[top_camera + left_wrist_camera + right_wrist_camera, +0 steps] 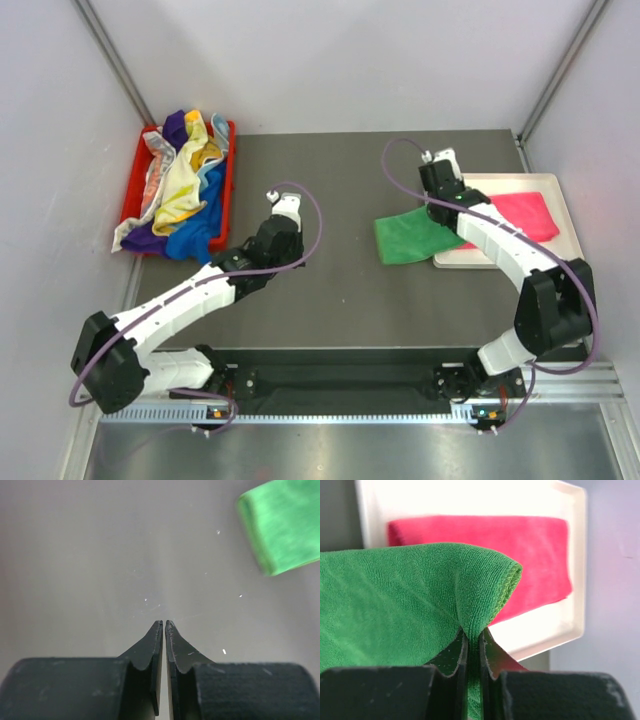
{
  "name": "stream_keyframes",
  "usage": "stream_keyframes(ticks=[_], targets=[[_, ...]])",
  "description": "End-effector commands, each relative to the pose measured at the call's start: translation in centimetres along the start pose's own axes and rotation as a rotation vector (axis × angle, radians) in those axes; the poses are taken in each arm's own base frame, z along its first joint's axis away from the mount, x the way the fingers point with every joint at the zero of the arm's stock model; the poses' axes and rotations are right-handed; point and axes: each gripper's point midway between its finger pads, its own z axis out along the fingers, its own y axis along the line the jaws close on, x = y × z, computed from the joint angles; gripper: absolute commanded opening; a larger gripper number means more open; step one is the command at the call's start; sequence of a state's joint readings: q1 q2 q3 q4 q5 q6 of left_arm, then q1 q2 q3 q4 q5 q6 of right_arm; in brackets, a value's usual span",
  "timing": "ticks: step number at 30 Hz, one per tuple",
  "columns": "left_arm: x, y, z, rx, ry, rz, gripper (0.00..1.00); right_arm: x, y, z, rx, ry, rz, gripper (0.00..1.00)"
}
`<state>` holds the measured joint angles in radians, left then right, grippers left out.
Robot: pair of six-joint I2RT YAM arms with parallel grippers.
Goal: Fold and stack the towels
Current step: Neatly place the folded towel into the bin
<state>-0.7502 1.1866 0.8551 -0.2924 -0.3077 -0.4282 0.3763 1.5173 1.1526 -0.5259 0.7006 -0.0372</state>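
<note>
A folded green towel (pixel 410 238) hangs in the air above the dark table with its right edge at the white tray (pixel 470 262). My right gripper (pixel 440 200) is shut on that edge; in the right wrist view the green towel (pixel 395 605) bunches up between the tips of the right gripper (pixel 473 632). A folded pink towel (pixel 525 215) lies flat in the tray, and the wrist view shows this pink towel (pixel 480 540) beyond the green one. My left gripper (pixel 280 235) hangs over bare table, left of the green towel (pixel 285 527). The left gripper (pixel 164 622) is shut with nothing in it.
A red bin (pixel 228 190) at the back left holds a loose pile of towels (pixel 185 190) in yellow, purple, blue and white, some hanging over its front edge. The tray's raised rim (pixel 545 625) stands close to the right wall.
</note>
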Motion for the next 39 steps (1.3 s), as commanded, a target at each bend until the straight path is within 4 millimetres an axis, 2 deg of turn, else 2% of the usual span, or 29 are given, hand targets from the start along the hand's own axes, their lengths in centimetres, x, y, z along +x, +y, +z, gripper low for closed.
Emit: stream_keyframes(ticks=[1,2,5,11,20,30,39], targets=[[-0.5,0.0,0.6,0.000,-0.017,0.004,0.10,-2.7,-5.4,-1.2,0.103,-0.053,0.017,0.00],[-0.2,0.0,0.6,0.003,-0.012,-0.001,0.10,-2.9,-6.5,-1.1,0.124,-0.053,0.033,0.00],[0.5,0.4,0.6,-0.006,0.006,-0.005,0.10,-3.6,-8.1,-0.9,0.145,-0.062,0.044,0.00],[1.3,0.0,0.7,0.011,0.045,-0.001,0.11,-5.5,-9.7,-1.2,0.161,-0.087,0.041,0.00],[1.9,-0.4,1.2,0.026,0.073,0.005,0.10,-6.5,-13.1,-1.4,0.198,-0.078,0.039,0.00],[2.1,-0.5,1.6,0.028,0.088,0.013,0.10,-6.7,-14.8,-0.7,0.196,-0.060,0.046,0.00],[2.9,-0.4,2.3,0.020,0.117,0.029,0.10,-6.0,-15.5,1.6,0.183,-0.016,0.056,0.00]])
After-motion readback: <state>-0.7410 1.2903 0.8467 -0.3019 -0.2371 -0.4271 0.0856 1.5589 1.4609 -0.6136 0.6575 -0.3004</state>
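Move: The right hand already holds the green towel by its right edge; the towel's middle lies about 8 cm left, 2 cm back and some 7 cm lower. The cream bin it is being taken to is centred roughly 8 cm right, 4 cm ahead and 14 cm below, with the folded pink towel lying in the middle of it. From the left hand the bin lies some 42 cm right, 13 cm ahead and 15 cm below. Keeping its pinch on the green towel's edge, the right hand carries it about 10 cm right over the bin towards the bin's right-hand side, climbing some 9 cm and reaching slightly forward; the rise mostly follows the first quick sweep right, and then it eases on rightward. The left hand, empty and nearly shut, sinks about 4 cm over bare table. ##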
